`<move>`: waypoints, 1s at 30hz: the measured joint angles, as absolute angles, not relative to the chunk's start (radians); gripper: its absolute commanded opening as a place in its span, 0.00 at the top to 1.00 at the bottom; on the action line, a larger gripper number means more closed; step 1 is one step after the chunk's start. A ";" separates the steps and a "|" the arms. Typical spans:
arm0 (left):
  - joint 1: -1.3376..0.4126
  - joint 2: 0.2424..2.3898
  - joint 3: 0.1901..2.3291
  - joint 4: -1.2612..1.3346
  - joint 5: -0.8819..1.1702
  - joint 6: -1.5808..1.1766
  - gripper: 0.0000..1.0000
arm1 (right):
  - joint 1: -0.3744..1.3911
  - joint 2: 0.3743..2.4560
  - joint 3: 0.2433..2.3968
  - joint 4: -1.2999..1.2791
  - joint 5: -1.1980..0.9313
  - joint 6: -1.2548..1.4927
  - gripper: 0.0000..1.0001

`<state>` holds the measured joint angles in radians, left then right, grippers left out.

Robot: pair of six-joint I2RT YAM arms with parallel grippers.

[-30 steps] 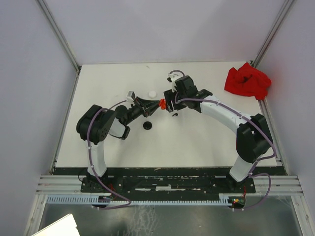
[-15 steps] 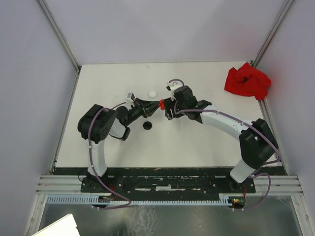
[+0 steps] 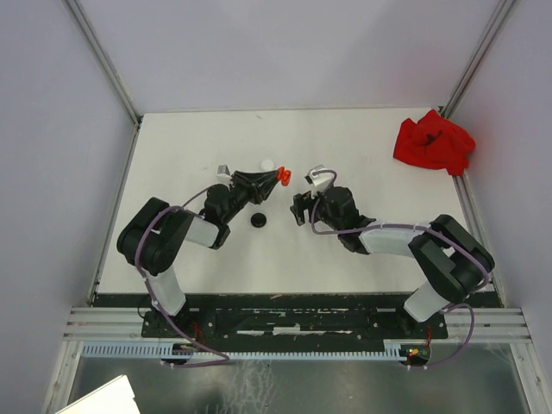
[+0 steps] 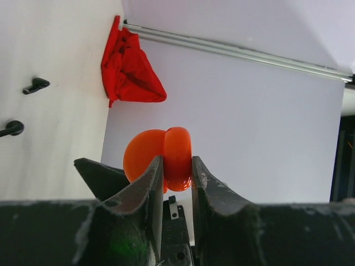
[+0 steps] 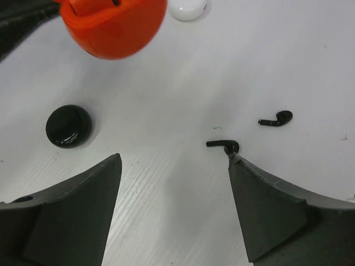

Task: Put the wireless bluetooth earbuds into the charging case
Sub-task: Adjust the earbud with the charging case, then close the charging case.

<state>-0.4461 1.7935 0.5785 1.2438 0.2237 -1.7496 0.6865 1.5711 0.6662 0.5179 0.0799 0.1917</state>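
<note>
A red-orange round charging case (image 4: pixel 176 151) is held above the table, with my left gripper (image 4: pixel 177 162) shut on it. It also shows in the top view, red case (image 3: pixel 284 177), and at the upper left of the right wrist view, red case (image 5: pixel 113 25). Two black earbuds lie on the white table: one earbud (image 5: pixel 224 145) just beyond my right fingertip, the other earbud (image 5: pixel 275 119) farther right. My right gripper (image 5: pixel 175 158) hangs open and empty low over the table, to the right of the case.
A black round case (image 3: pixel 258 221) lies on the table below the left gripper. A white round case (image 3: pixel 267 164) lies just beyond it. A crumpled red cloth (image 3: pixel 434 142) sits at the back right corner, by the wall rail.
My right gripper has pulled back from the red case, dropped toward the table and the near side, and its jaws have widened. The left gripper, still holding the case, shifted slightly away.
</note>
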 measured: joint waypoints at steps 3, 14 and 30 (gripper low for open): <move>-0.468 1.787 0.580 1.174 0.175 -1.765 0.97 | 0.696 1.620 0.635 0.688 0.081 0.160 0.14; -0.535 1.745 0.583 0.987 0.043 -1.806 0.97 | 0.756 1.825 0.665 1.033 0.116 0.019 0.14; -0.541 1.736 0.579 0.988 0.027 -1.808 0.97 | 0.765 1.867 0.717 1.104 0.309 -0.112 0.13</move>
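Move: The orange charging case, lid open, is held at the left fingertips, about 1 cm ahead and 1 cm right of the hand point. From the open right hand it lies about 5 cm ahead, 4 cm left and 8 cm up. On the table some 8 cm below the right hand, one black earbud lies about 4 cm ahead and 1 cm right, another 9 cm ahead and 3 cm right, and the black case about 12 cm left and 1 cm back. Leftward first, then forward, and a little up, the right hand closes in on the charging case, about 5 cm forward overall, fingers staying wide open and tipping up some 25 degrees until they come around the case. Meanwhile the left hand, keeping its grip, lowers the case about 3.5 cm, tipping down slightly, then holds it there. ##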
